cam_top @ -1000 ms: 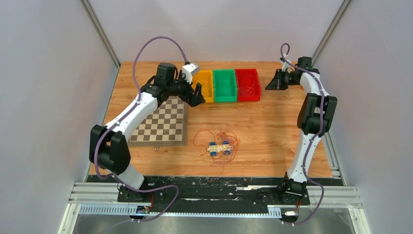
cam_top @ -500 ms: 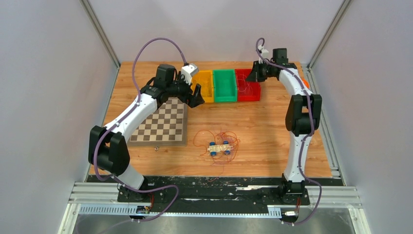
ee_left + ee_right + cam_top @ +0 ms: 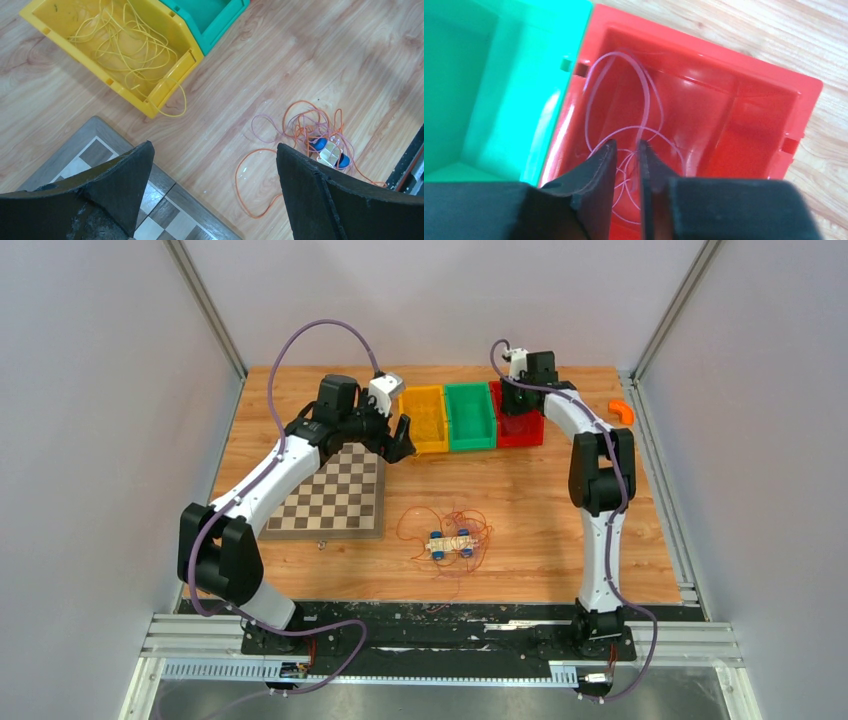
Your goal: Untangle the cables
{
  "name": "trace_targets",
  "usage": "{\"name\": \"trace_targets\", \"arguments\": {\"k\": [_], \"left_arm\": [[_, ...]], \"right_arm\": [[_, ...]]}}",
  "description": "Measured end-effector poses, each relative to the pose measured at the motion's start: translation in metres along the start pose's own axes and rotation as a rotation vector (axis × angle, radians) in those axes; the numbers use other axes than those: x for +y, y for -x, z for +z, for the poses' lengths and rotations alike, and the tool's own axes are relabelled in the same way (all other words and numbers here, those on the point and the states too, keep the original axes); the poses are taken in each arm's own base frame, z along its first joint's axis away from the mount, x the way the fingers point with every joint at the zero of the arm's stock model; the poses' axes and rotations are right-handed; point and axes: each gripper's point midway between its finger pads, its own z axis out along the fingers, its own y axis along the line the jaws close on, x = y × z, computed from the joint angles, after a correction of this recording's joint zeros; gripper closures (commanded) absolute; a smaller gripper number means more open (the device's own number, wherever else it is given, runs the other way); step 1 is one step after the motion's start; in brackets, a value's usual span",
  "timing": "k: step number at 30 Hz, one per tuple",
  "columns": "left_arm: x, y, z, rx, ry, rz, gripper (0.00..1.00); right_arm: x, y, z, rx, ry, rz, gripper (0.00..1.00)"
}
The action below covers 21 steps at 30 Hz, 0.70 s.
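A tangle of thin orange and red cables (image 3: 448, 530) lies mid-table around a small cart with blue wheels (image 3: 452, 544); the left wrist view shows this tangle (image 3: 310, 125) too. Yellow cables (image 3: 120, 45) lie in the yellow bin (image 3: 170, 80), one loop hanging over its rim. A thin pale-red cable (image 3: 624, 100) is coiled in the red bin (image 3: 724, 100). My right gripper (image 3: 626, 145) hangs over that coil, its jaws a narrow gap apart with strands showing in the gap. My left gripper (image 3: 214, 146) is wide open over the bare wood near the chessboard corner, holding nothing.
Yellow (image 3: 420, 418), green (image 3: 470, 416) and red (image 3: 522, 426) bins stand in a row at the back. A chessboard (image 3: 335, 495) lies at the left. An orange piece (image 3: 622, 410) sits at the back right edge.
The right arm has swung left from beside the red bin to over it, and its jaws have parted slightly. The left arm has barely moved.
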Motion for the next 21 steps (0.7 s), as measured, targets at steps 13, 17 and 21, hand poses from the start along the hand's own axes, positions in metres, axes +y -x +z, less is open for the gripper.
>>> {"name": "trace_targets", "arguments": {"k": [13,17,21], "left_arm": [[0.006,-0.011,0.000,0.020,0.029,-0.022,0.00],[0.011,-0.024,-0.005,0.034,0.046,-0.063,0.00],[0.010,-0.043,-0.010,0.051,0.014,-0.134,0.00]], "right_arm": [[0.012,0.074,-0.093,-0.175,-0.055,-0.103,0.28],[0.028,0.086,-0.131,-0.207,0.015,-0.172,0.27],[0.073,0.064,-0.159,-0.161,0.250,-0.200,0.28]]}}
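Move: From the right hand, down in the red bin, whose middle is about 2 cm to the right and 1 cm back, the orange-and-pink cable tangle lies some 28 cm back, 12 cm left and 5 cm lower. The green bin's middle is about 10 cm left and 1 cm back. From the left hand, that tangle is roughly 7 cm back, 10 cm right and 19 cm below; the chessboard sits about 15 cm left and 3 cm ahead, 20 cm below. Upwards first, the right hand lifts about 16 cm out of the red bin, its barely parted fingers spreading to roughly three-quarters open and leaving the pink cable; late on it swings back some 9 cm and a little left, turning counter-clockwise about 20 degrees. The wide-open left hand sinks about 3 cm, easing left and slightly back over the chessboard's side, fingers tipping downward a little. ##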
